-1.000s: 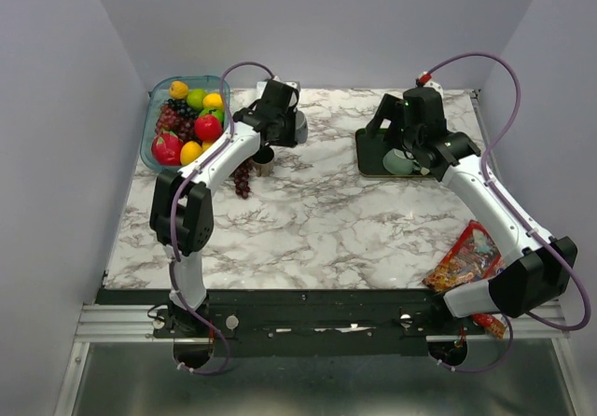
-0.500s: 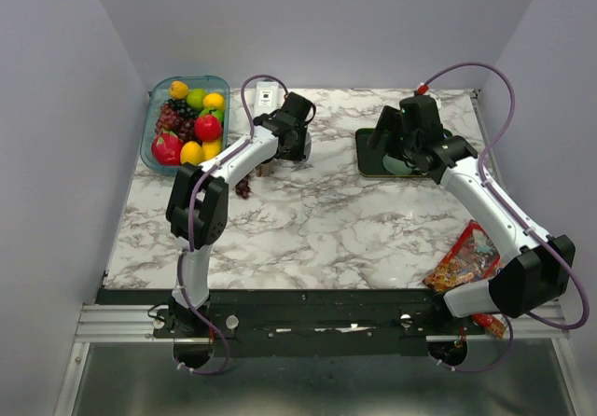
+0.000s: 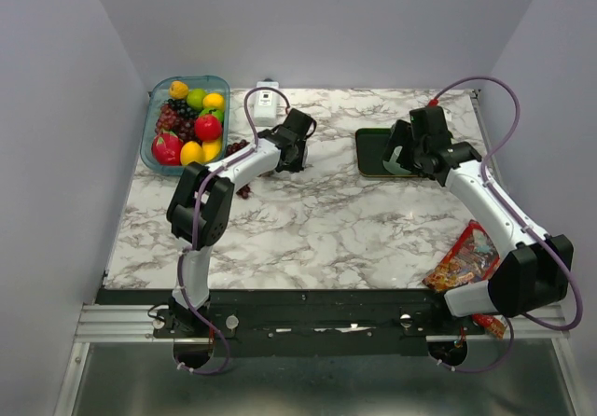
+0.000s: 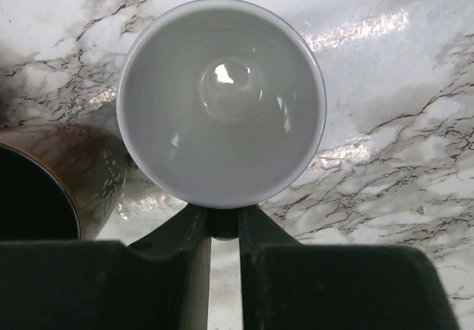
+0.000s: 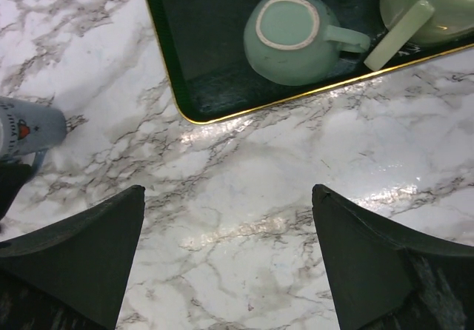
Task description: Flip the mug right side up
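The mug [image 4: 221, 100] is pale grey-blue outside and white inside. In the left wrist view its open mouth faces the camera, with marble behind it. My left gripper [image 4: 224, 223] is shut on its handle at the near rim. From above, that gripper [image 3: 294, 147] is at the table's back centre-left and covers most of the mug. The right wrist view catches the mug's side [image 5: 26, 126] at the left edge. My right gripper [image 5: 228, 193] hangs open over bare marble just in front of the dark green tray [image 5: 170, 71], holding nothing.
A brown cup [image 4: 44, 182] stands close on the mug's left. The green tray holds an upside-down mint cup [image 5: 292, 38] and another mint cup [image 5: 429, 4]. A fruit tray [image 3: 149, 122], loose grapes [image 3: 244, 190], a white box [image 3: 267, 102] and a snack packet [image 3: 464, 257] also lie on the table.
My left arm has come down and turned its wrist with the mug in its grip. My right gripper has drawn back a little from over the tray, still open.
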Controlling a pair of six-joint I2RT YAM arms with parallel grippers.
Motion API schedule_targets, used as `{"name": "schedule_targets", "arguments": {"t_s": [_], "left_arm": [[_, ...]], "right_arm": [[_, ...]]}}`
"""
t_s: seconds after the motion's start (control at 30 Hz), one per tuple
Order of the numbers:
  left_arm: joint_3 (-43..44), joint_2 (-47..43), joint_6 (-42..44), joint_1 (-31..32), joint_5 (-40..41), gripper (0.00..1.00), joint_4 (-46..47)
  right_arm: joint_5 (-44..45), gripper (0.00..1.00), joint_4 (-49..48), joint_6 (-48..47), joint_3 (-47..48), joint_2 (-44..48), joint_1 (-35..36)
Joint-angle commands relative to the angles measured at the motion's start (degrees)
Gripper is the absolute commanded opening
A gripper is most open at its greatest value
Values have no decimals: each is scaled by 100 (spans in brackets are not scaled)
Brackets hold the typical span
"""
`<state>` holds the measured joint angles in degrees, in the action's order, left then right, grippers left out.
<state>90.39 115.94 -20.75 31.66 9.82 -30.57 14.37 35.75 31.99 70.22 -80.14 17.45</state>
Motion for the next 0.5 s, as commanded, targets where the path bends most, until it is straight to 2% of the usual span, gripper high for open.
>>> {"name": "schedule_targets", "arguments": {"t_s": [0.0, 0.13, 0.47], "left_arm": [[-258, -107, 115, 77, 327, 23, 481], [-338, -203, 203, 121, 415, 48, 508], [-303, -546, 194, 147, 371, 67, 516]], "right_arm": [[-75, 100, 90, -157, -148, 104, -259], [-75, 100, 82, -193, -254, 7, -383], [215, 100, -357, -772, -456, -344, -550]]}}
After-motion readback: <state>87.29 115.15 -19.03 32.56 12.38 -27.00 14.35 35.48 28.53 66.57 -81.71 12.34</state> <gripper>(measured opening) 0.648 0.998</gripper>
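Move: The left gripper already has the upright grey mug by its handle, the mug's middle about 5 cm ahead and level with the pads; the brown mug stands some 9 cm left and 2 cm ahead of that gripper, with the grapes about 14 cm left, 1 cm ahead and 4 cm lower. From the right gripper, the upturned pale green mug lies roughly 8 cm ahead, 5 cm right and 12 cm down; the big green mug is some 11 cm right of it and 2 cm farther out, the navy mug 8 cm beyond it. Open the left gripper to about two thirds and let go of the grey mug's handle, holding the hand almost in place with only a slight sink. Meanwhile carry the right gripper, wide open and empty, about 4 cm right and some 3.5 cm down towards the upturned pale green mug in the tray. ##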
